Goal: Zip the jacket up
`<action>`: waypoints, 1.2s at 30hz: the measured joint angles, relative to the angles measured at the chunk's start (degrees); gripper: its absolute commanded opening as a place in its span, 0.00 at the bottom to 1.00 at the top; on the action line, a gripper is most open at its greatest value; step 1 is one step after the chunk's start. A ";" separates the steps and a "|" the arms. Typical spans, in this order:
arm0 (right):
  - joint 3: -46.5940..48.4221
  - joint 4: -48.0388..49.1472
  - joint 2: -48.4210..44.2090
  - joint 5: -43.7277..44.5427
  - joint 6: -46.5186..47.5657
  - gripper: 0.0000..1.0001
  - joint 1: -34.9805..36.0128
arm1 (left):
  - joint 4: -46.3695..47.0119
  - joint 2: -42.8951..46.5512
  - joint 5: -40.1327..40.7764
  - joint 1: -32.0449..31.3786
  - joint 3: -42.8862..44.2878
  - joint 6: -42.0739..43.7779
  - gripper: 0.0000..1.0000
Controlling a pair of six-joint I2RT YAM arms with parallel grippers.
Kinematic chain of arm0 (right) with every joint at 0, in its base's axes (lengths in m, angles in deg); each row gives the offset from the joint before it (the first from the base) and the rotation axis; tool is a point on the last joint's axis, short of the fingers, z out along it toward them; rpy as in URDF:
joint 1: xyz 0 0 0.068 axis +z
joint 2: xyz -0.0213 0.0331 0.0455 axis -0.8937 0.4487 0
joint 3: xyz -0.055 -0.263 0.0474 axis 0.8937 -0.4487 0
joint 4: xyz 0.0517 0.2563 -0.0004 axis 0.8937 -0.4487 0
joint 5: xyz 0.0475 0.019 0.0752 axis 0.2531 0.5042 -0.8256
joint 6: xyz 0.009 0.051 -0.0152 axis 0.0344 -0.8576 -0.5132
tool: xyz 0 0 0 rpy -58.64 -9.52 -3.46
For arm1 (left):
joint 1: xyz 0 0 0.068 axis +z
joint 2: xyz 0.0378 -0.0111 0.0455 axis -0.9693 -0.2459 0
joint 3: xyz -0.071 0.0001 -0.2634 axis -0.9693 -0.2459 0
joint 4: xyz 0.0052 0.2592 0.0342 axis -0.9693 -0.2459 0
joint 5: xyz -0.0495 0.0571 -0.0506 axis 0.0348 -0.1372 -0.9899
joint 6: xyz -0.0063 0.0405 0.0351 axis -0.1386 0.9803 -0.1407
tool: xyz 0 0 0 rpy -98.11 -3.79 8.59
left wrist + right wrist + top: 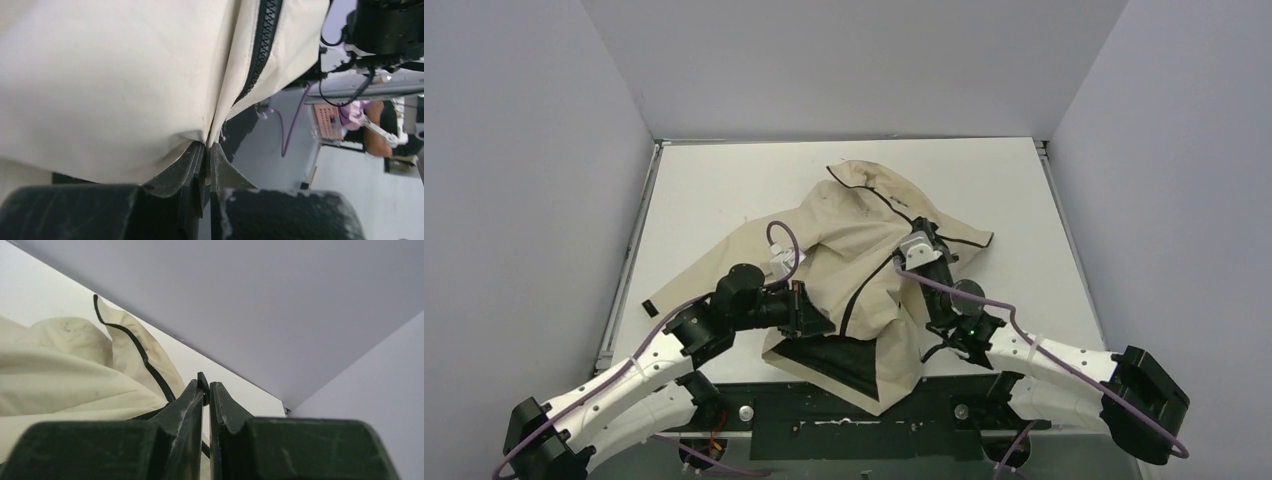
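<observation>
The beige jacket (854,240) lies crumpled on the white table (724,190), with its black lining (839,357) showing at the near hem. Its dark zipper (856,300) runs down the front and is also seen in the left wrist view (265,45) and the right wrist view (145,357). My left gripper (812,312) is shut on the beige fabric edge beside the zipper near the hem (207,146). My right gripper (927,232) is higher on the jacket, shut on a small black piece at its tips (206,385), apparently the zipper pull.
Grey walls enclose the table on three sides. A black strip (854,420) with the arm mounts runs along the near edge, and the jacket hem hangs over it. Purple cables (1024,335) trail along both arms. The jacket's left sleeve (694,275) stretches toward the table's left edge.
</observation>
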State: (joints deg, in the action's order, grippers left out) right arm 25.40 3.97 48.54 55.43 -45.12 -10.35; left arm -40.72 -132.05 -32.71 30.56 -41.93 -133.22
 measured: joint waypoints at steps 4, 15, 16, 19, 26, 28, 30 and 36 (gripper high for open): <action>3.08 -3.08 0.02 0.04 -2.69 0.00 -6.08 | -2.34 -1.53 4.11 1.81 2.71 1.53 0.00; 15.19 -17.90 4.15 -5.88 -14.88 0.00 -27.28 | -5.33 -5.86 2.78 19.98 6.36 6.43 0.00; 16.24 -19.43 4.68 -7.13 -16.37 0.00 -29.24 | -5.99 -6.10 2.45 21.66 6.86 6.88 0.00; 18.88 -23.17 6.16 -10.99 -20.50 0.00 -34.95 | -7.98 -7.30 2.58 26.73 9.62 8.87 0.00; 25.14 -30.29 10.10 -18.43 -28.11 0.00 -46.10 | -13.42 -10.16 6.93 31.45 18.86 12.98 0.00; 27.19 -32.24 11.47 -21.11 -30.93 0.00 -49.29 | -14.58 -11.10 8.61 31.45 21.86 13.92 0.00; 28.92 -33.73 12.81 -23.63 -33.94 0.00 -52.54 | -15.34 -12.20 10.25 31.45 24.90 14.58 0.00; 33.14 -37.59 15.37 -27.91 -40.83 0.00 -59.04 | -15.80 -15.45 13.29 31.50 29.99 15.19 0.00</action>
State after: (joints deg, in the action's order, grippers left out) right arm 58.53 -33.62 63.91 27.51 -85.95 -69.38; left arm -56.53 -147.51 -19.42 62.05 -11.94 -118.03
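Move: The right fingers already grip the zip pull; its way leads to the table's far right corner, about 30 cm ahead, 32 cm right and 20 cm below. From the right hand, the jacket's right collar corner is some 7 cm ahead, 18 cm right and 15 cm below; the left collar corner, 20 cm ahead, 22 cm left and as low. From the left hand, still pinching the zip's lower end, the pull is about 20 cm ahead, 21 cm right and 8 cm higher. Right hand draws the pull some 30 cm right-forward, rolling; left hauls the pinched hem 25 cm forward-left, rising. ##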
